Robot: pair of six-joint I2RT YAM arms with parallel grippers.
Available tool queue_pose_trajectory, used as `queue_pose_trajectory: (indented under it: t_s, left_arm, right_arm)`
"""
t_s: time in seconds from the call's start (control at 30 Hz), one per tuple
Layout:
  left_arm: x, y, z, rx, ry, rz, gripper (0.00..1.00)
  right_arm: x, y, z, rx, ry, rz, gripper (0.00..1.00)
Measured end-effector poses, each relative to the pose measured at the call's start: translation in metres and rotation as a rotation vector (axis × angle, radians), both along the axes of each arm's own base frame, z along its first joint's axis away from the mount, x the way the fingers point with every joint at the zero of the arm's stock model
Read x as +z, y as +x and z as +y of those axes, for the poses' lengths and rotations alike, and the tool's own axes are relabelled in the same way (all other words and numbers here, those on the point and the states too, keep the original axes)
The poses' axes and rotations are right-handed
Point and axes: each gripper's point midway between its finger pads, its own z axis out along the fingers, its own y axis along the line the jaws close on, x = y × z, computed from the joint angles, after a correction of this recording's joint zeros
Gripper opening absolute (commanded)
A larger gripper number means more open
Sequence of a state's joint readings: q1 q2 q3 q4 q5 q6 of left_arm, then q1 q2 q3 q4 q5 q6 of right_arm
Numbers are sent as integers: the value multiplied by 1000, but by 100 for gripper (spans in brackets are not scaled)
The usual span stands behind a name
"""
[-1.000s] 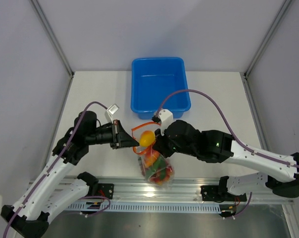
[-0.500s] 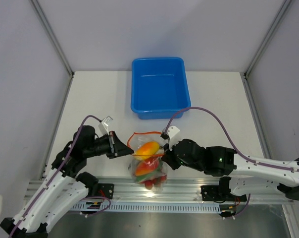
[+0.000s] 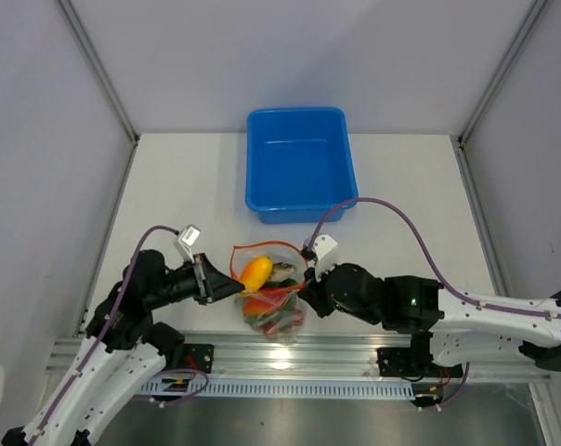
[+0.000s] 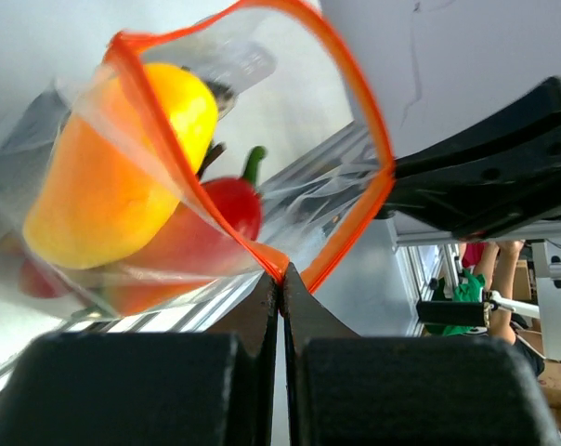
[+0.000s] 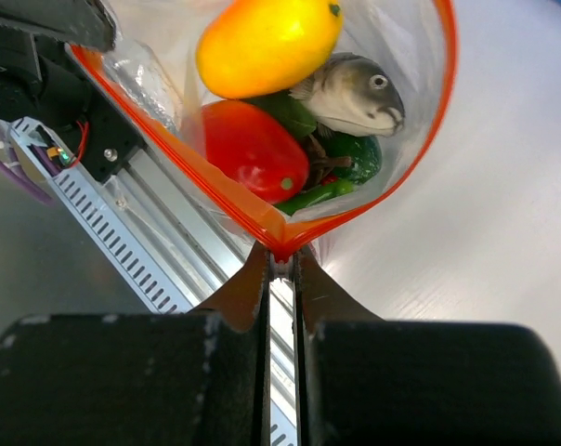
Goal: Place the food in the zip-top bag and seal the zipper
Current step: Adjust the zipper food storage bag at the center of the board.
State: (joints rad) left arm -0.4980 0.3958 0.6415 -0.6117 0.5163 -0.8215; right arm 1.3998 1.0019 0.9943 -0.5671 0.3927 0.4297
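Observation:
The clear zip-top bag (image 3: pixel 269 295) hangs between my two grippers near the table's front edge, its mouth spread open. Its orange-red zipper (image 3: pixel 262 246) forms a loop around the opening. Inside lies the food: a yellow-orange fruit (image 3: pixel 254 271), a red tomato (image 5: pixel 253 149), a grey fish (image 5: pixel 350 93) and green pieces (image 5: pixel 322 193). My left gripper (image 3: pixel 227 287) is shut on the zipper's left corner (image 4: pixel 279 269). My right gripper (image 3: pixel 304 282) is shut on the zipper's right corner (image 5: pixel 280 246).
A blue plastic tub (image 3: pixel 300 164) stands at the back middle of the table. The aluminium rail (image 3: pixel 290 358) runs along the front edge just below the bag. Grey walls close the table on both sides.
Both grippers have come down and toward the front with the bag, the left arm pulling back to the left. The bag's mouth has spread wider.

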Motion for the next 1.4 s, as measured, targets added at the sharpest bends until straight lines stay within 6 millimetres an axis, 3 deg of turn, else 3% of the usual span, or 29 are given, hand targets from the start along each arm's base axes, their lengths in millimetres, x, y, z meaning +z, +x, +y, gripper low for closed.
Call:
queue_pose_trajectory:
  t_s: [0.1, 0.2, 0.37, 0.47, 0.53, 0.7, 0.8, 0.9, 1.0, 1.07, 1.1, 1.13, 1.2, 1.4]
  left_arm:
    - [-22, -1, 0, 1, 26, 47, 1]
    - [-18, 1, 0, -1, 36, 60, 1]
    - [40, 2, 1, -13, 6, -71, 0]
    - [59, 2, 2, -13, -19, -158, 1]
    - [45, 4, 2, -7, -11, -155, 1]
    - [-22, 7, 6, 18, 83, -13, 1]
    - [-28, 8, 12, 41, 119, -13, 13]
    - [-9, 11, 19, 64, 148, -78, 30]
    - [24, 13, 26, 86, 150, -183, 46]
    - [47, 12, 29, 89, 138, -267, 51]
    - [59, 11, 29, 86, 128, -316, 61]
    - [72, 11, 28, 76, 112, -370, 81]
    - [91, 8, 24, 41, 78, -455, 96]
    - [132, 1, -6, -140, -61, -663, 99]
  right_arm:
    - [-7, 1, -1, -12, -36, 9, 0]
    - [3, 0, -3, -15, -63, 14, 0]
    - [59, 3, -3, -24, 44, -19, 0]
    - [68, 1, -6, -14, 80, -25, 0]
    - [52, -2, -6, 3, 57, -17, 0]
    - [-20, -10, -9, 60, -130, 22, 0]
    - [-25, -10, -7, 91, -168, 9, 0]
    - [-11, -9, -5, 121, -180, -19, 0]
    - [14, -6, -2, 150, -169, -55, 0]
    - [30, -6, -2, 171, -158, -76, 0]
    - [38, -6, -3, 179, -153, -86, 0]
    - [45, -6, -3, 190, -148, -96, 0]
    - [55, -6, -6, 213, -141, -111, 0]
    - [58, -8, -18, 291, -163, -105, 0]
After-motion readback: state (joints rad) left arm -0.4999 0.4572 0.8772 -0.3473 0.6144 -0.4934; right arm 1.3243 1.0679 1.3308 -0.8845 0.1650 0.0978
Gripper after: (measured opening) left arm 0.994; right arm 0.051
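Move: The left hand already pinches the bag's left zipper corner; the open mouth's middle lies about 9 cm to its right and 3 cm ahead, nearly level. The mango is some 4 cm right, 3 cm ahead and 5 cm lower, the fish about 11 cm right, 4 cm ahead, 8 cm lower. The right hand still pinches the opposite corner, with the mouth's middle 9 cm to its left and 3 cm ahead. Both hands bob the bag about 8 cm vertically, then left opens, rising off its corner; right keeps hold. ##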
